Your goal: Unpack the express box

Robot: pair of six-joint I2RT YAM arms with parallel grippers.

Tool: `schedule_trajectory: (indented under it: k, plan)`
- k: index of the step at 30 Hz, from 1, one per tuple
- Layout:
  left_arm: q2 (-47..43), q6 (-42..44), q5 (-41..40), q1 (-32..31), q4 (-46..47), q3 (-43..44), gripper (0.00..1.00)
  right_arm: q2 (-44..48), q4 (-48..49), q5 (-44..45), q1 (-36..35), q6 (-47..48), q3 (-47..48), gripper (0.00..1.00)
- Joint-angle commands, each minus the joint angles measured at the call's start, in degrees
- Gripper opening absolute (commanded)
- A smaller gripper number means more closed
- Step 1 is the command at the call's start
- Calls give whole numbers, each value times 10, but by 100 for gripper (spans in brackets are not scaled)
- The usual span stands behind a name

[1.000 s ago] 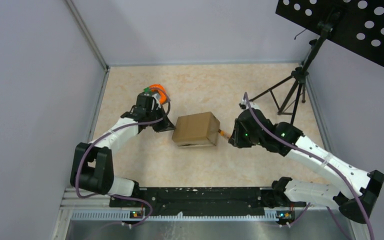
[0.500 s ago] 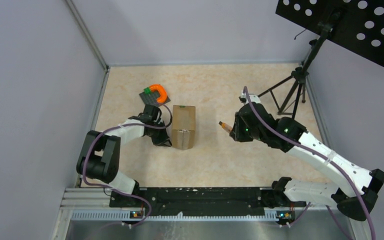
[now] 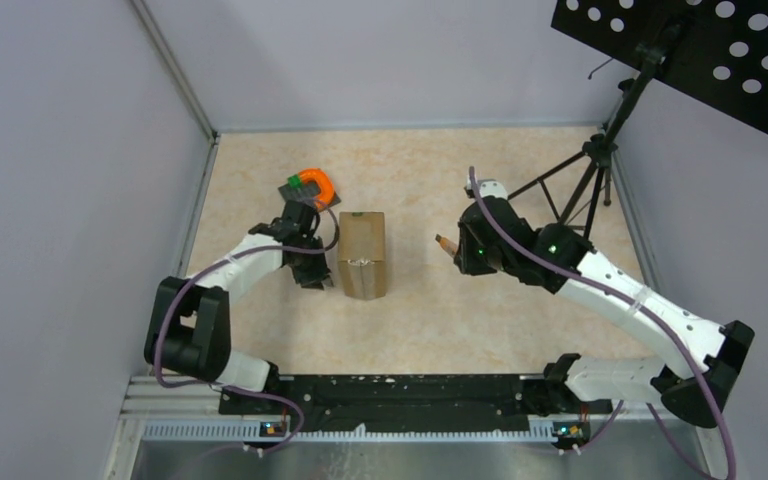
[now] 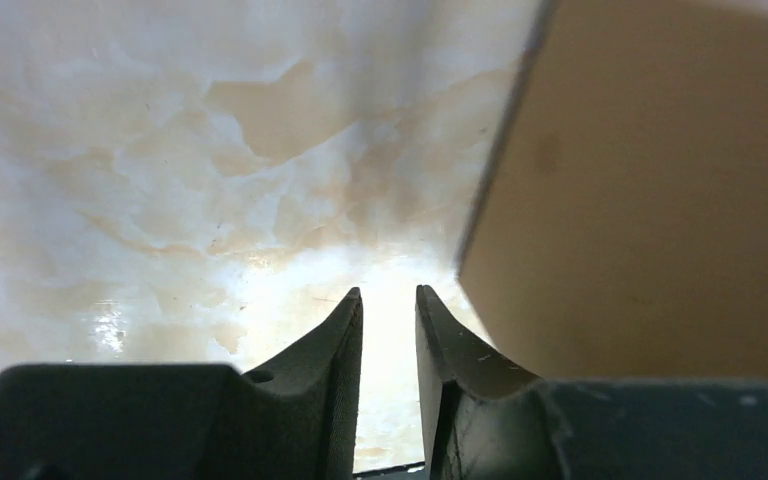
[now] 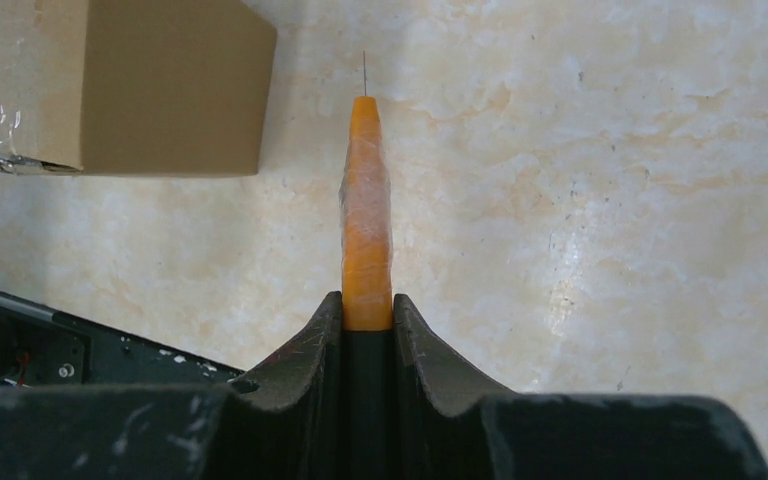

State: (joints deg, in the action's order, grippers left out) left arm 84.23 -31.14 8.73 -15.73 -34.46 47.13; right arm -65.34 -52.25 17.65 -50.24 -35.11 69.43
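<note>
The express box (image 3: 362,254), a small brown carton, lies on the marbled table with its long side running away from me and a taped end facing near. My left gripper (image 3: 317,272) sits just left of it, apart from it. In the left wrist view the left gripper (image 4: 388,292) has a narrow gap between its jaws with nothing in it, and the box (image 4: 660,200) is at the right. My right gripper (image 3: 468,252) hovers to the right of the box, shut on an orange tool (image 3: 446,242). The right wrist view shows that gripper (image 5: 367,298), the tool (image 5: 367,210) with a thin tip, and the box (image 5: 110,80).
An orange and green object on a dark plate (image 3: 308,186) lies behind the left gripper. A black tripod stand (image 3: 582,180) is at the back right, with a perforated black panel (image 3: 700,50) overhead. Grey walls (image 3: 80,200) close in the table on the left and at the back.
The box has turned from lying crosswise to lengthwise. My left gripper moved away from it and its jaws parted a little. The right gripper rose a little and moved toward the back with the tool.
</note>
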Motion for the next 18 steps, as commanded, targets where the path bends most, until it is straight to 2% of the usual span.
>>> schedule_trajectory:
  k: [1,10,18]
  plan:
    - [-40,16,-39,5,-35,76,32,-22,52,-10,0,16,18,0]
    - [-52,36,-12,48,-50,148,46,-55,71,-13,-1,28,29,0]
    - [-16,19,137,44,7,157,53,-78,72,-6,-16,43,47,0]
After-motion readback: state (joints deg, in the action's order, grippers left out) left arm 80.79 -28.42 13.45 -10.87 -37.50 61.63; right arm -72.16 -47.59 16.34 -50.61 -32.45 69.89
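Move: The upright express box has its middle about 9 cm to the left hand's right, some 5 cm ahead and 4 cm higher. An orange toy lies about 28 cm ahead of that hand and 4 cm to its left, on a dark pad centred some 26 cm ahead and 4 cm left, both about 3 cm lower. From the right hand the box is about 20 cm left, 9 cm ahead and 15 cm below. Still gripping the orange knife, the right hand eases left towards the box, about 2.5 cm, sinking some 2 cm with a little forward. Beside the box's left face the left hand climbs about 10 cm while going forward some 7 cm, its fingertips swinging forward about 15 degrees and its fingers opening to half; no touch on the box can be made out. ##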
